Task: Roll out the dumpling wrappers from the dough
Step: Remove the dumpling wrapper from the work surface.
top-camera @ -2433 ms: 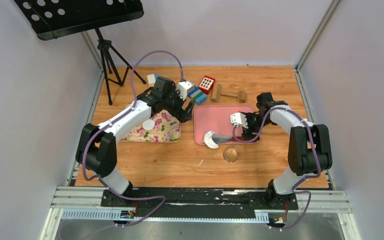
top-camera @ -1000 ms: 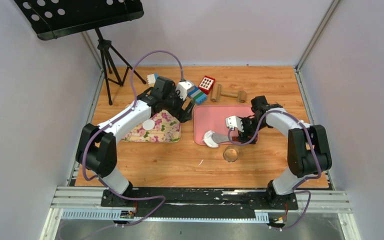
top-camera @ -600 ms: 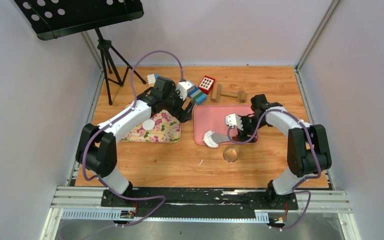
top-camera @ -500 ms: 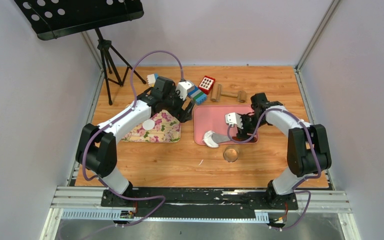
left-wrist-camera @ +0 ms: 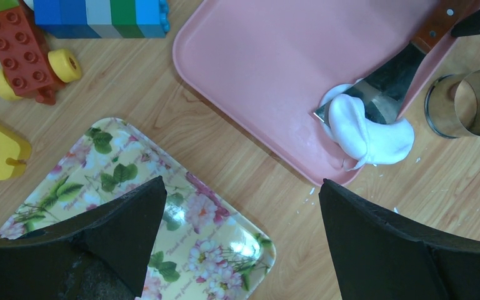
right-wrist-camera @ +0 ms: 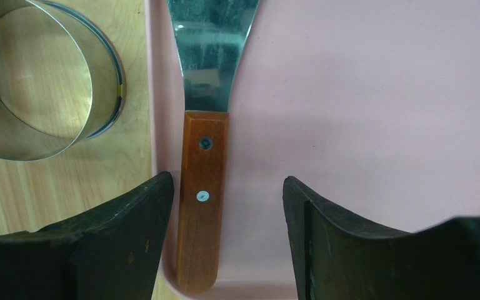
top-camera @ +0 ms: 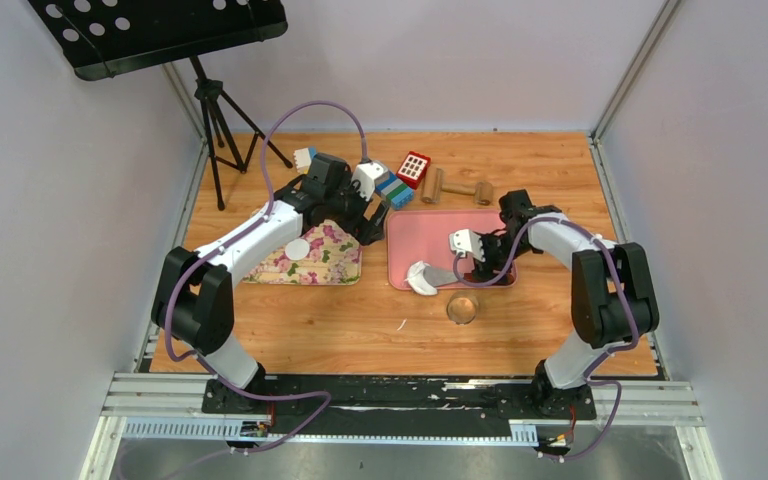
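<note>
A lump of white dough (top-camera: pixel 423 278) (left-wrist-camera: pixel 365 128) lies at the near left corner of the pink tray (top-camera: pixel 430 225) (right-wrist-camera: pixel 375 94), on the blade of a wood-handled scraper (left-wrist-camera: pixel 387 87) (right-wrist-camera: pixel 201 187). My right gripper (top-camera: pixel 482 268) (right-wrist-camera: pixel 225 184) is open and low over the tray. The scraper handle lies between its fingers, close to the left one, with a gap to the right one. My left gripper (top-camera: pixel 368 228) (left-wrist-camera: pixel 242 184) hangs wide open and holds nothing, above the wood between the floral tray (top-camera: pixel 320 262) (left-wrist-camera: pixel 131 162) and the pink tray. One round dumpling wrapper (top-camera: pixel 297 248) rests on the floral tray.
A metal ring (top-camera: pixel 461 308) (right-wrist-camera: pixel 37 75) (left-wrist-camera: pixel 469 103) stands on the wood just in front of the pink tray. Toy blocks (top-camera: pixel 393 188) (left-wrist-camera: pixel 103 15), a red toy (top-camera: pixel 413 168) and a wooden rolling pin (top-camera: pixel 455 187) lie behind the trays. A tripod (top-camera: pixel 220 120) stands at the back left.
My right gripper has shifted left along the pink tray's near edge to straddle the scraper handle, and its jaws have narrowed slightly. The left arm has not moved.
</note>
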Controlling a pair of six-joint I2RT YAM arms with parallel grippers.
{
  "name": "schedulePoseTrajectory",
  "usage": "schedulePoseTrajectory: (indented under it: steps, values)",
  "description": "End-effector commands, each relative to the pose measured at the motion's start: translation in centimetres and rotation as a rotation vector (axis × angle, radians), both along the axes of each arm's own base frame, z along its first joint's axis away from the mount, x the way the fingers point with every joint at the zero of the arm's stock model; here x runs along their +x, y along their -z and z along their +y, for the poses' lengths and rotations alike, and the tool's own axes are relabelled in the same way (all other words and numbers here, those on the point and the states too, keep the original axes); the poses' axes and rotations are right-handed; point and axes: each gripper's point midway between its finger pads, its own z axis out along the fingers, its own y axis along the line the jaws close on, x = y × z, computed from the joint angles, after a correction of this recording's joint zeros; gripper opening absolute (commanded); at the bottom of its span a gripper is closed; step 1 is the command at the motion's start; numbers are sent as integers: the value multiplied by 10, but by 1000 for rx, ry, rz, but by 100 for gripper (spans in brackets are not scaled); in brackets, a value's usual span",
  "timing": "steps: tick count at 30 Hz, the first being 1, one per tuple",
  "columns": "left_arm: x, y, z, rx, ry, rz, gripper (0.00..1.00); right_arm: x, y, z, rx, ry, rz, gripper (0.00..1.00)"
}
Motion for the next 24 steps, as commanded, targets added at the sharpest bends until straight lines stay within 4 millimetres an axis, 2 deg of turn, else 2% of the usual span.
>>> schedulePoseTrajectory:
  steps: [1,8,18,20,21,24]
  values:
    - [5,-6,-1,-16,7,-37,100,0,9,2,-18,-10,-16,65]
    - [6,-8,-1,-14,3,-42,100,-3,19,4,-30,-10,1,56]
    - [8,-11,0,-12,-1,-50,100,-18,31,1,-58,-20,86,20]
    - [8,-12,0,-13,0,-53,100,-19,33,-1,-66,-18,103,5]
    - [8,-13,0,-13,1,-54,100,-20,35,-1,-74,-18,113,0]
    - [8,-16,1,-12,0,-60,100,-20,36,-2,-80,-6,120,0]
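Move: The scraper's wooden handle lies just inside the pink tray's near rim, right below the open right fingers: its middle about 1 cm back of that hand, level sideways, and some 2 cm down. From the right hand, the metal ring cutter stands outside the rim, about 7 cm back and 5 cm left, and the folded wrapper sits about 13 cm left and 1 cm back. From the left hand the handle lies roughly 21 cm right, 8 cm back and 12 cm below. The scraper handle is taken between the right fingers: the hand sinks about 1 cm around it, eases slightly less than that to the left, towards the blade, and from about midway shuts from two-thirds open until both fingertips pinch the handle's long sides. The wrist barely turns. ##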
